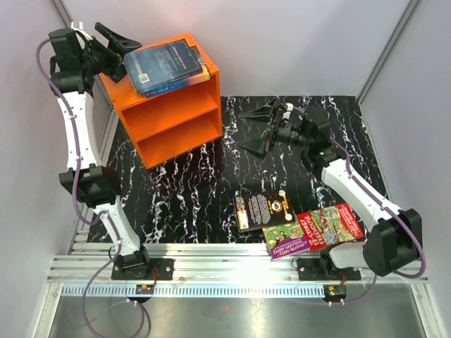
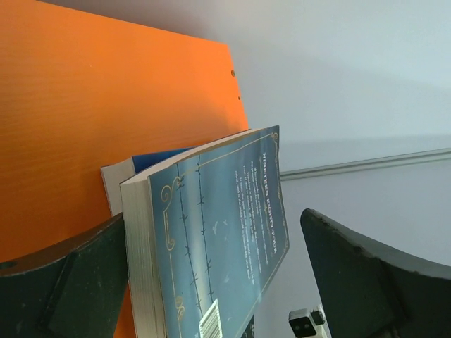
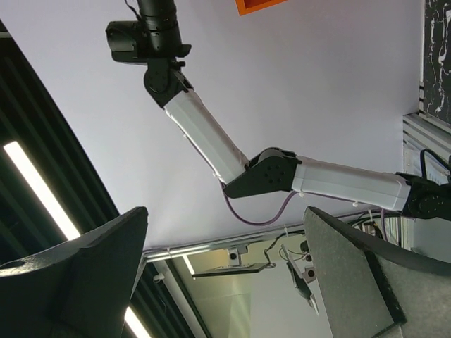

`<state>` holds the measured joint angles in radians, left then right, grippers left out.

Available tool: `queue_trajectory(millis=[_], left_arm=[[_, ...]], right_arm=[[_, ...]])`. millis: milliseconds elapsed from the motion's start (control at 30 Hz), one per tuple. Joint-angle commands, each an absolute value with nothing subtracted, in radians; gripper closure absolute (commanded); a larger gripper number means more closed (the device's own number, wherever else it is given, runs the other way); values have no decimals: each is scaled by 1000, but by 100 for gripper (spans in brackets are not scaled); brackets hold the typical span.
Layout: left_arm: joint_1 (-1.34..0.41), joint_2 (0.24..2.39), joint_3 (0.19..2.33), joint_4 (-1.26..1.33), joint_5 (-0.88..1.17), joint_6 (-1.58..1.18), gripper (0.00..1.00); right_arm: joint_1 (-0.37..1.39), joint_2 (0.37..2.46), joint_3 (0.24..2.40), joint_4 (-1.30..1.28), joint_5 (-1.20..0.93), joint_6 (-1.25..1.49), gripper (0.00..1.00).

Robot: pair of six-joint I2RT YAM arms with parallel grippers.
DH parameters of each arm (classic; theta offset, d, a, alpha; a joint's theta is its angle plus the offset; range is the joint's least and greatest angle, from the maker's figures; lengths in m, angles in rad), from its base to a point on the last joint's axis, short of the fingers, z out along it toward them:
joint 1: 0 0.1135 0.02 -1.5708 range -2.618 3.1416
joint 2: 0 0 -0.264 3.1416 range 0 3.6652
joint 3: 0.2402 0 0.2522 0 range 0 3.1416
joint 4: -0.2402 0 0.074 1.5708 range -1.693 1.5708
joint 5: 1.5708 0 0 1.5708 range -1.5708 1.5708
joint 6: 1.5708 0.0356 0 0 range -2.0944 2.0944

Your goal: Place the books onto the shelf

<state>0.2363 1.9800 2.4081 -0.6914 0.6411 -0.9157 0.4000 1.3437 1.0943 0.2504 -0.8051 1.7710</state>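
A blue book (image 1: 165,65) lies flat on top of the orange shelf (image 1: 176,120) at the far left. My left gripper (image 1: 116,42) is open at the book's left end. In the left wrist view the blue book (image 2: 211,232) sits between the spread fingers (image 2: 63,282) of the left gripper (image 2: 211,218), with a clear gap on the right side, and rests on the shelf's top (image 2: 106,105). Black (image 1: 264,210), green-purple (image 1: 289,239) and red (image 1: 331,224) books lie at the table's near right. My right gripper (image 1: 257,127) hangs open and empty beside the shelf.
The black marbled table (image 1: 183,190) runs between the shelf and the flat books. The right gripper (image 3: 225,211) points toward the left arm (image 3: 211,148), with a shelf corner (image 3: 257,5) at the top edge. A metal rail (image 1: 211,257) borders the near side.
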Motion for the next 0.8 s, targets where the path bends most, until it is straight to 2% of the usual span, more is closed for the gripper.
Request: queue_trajectory(millis=[0, 100, 133, 233, 367, 433, 467, 533, 567, 600, 633, 667, 700, 767], left_arm=[[235, 2006, 2512, -718, 637, -889, 1], [238, 1974, 2519, -882, 504, -775, 1], [239, 1956, 2496, -918, 398, -753, 1], [242, 1856, 2330, -950, 248, -706, 1], [245, 1816, 2345, -1037, 134, -674, 1], [259, 1789, 2345, -1042, 133, -661, 1], [265, 1778, 2342, -1037, 147, -664, 4], [275, 1741, 2301, -1013, 185, -669, 20], [275, 1729, 2284, -1003, 201, -672, 31], [275, 1721, 2267, -994, 219, -678, 49], [275, 1707, 2243, -970, 260, -683, 84], [275, 1706, 2212, -962, 274, -686, 96], [269, 1706, 2200, -960, 281, -693, 100], [262, 1710, 2184, -950, 295, -696, 100]], right_arm=[[394, 1310, 1086, 304, -827, 1781, 0], [394, 1295, 1074, 301, -819, 1779, 0], [394, 1287, 1062, 301, -818, 1781, 0], [394, 1275, 1042, 301, -816, 1784, 0], [394, 1270, 1035, 298, -818, 1781, 0], [394, 1272, 1038, 296, -821, 1779, 0], [394, 1272, 1042, 295, -821, 1781, 0], [394, 1272, 1043, 288, -825, 1775, 0], [394, 1272, 1045, 285, -825, 1772, 0], [396, 1269, 1043, 281, -825, 1769, 1], [394, 1266, 1040, 275, -827, 1766, 0], [394, 1264, 1037, 273, -827, 1766, 1], [394, 1259, 1031, 272, -828, 1766, 1], [394, 1255, 1031, 261, -834, 1761, 1]])
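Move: The grey Nineteen Eighty-Four book already lies on the shelf's top, its middle about 10 cm to the left hand's right, roughly level with it front to back and some 3 cm lower. Beneath it Jane Eyre's middle is about 13 cm to the right and 6 cm down; the orange shelf top centres some 8 cm right and 7 cm down. From the idle right hand the grey book is roughly 22 cm ahead and 21 cm left. Back and to the left, about 8 cm and 6 cm, the left hand swings away from the grey book it has already let go, first dropping some 4 cm beside the shelf's left end. The wrist turns about 20 degrees counter-clockwise while its left side rises and the fingers tip down; late in the retreat the wide-open, empty fingers close fully. ##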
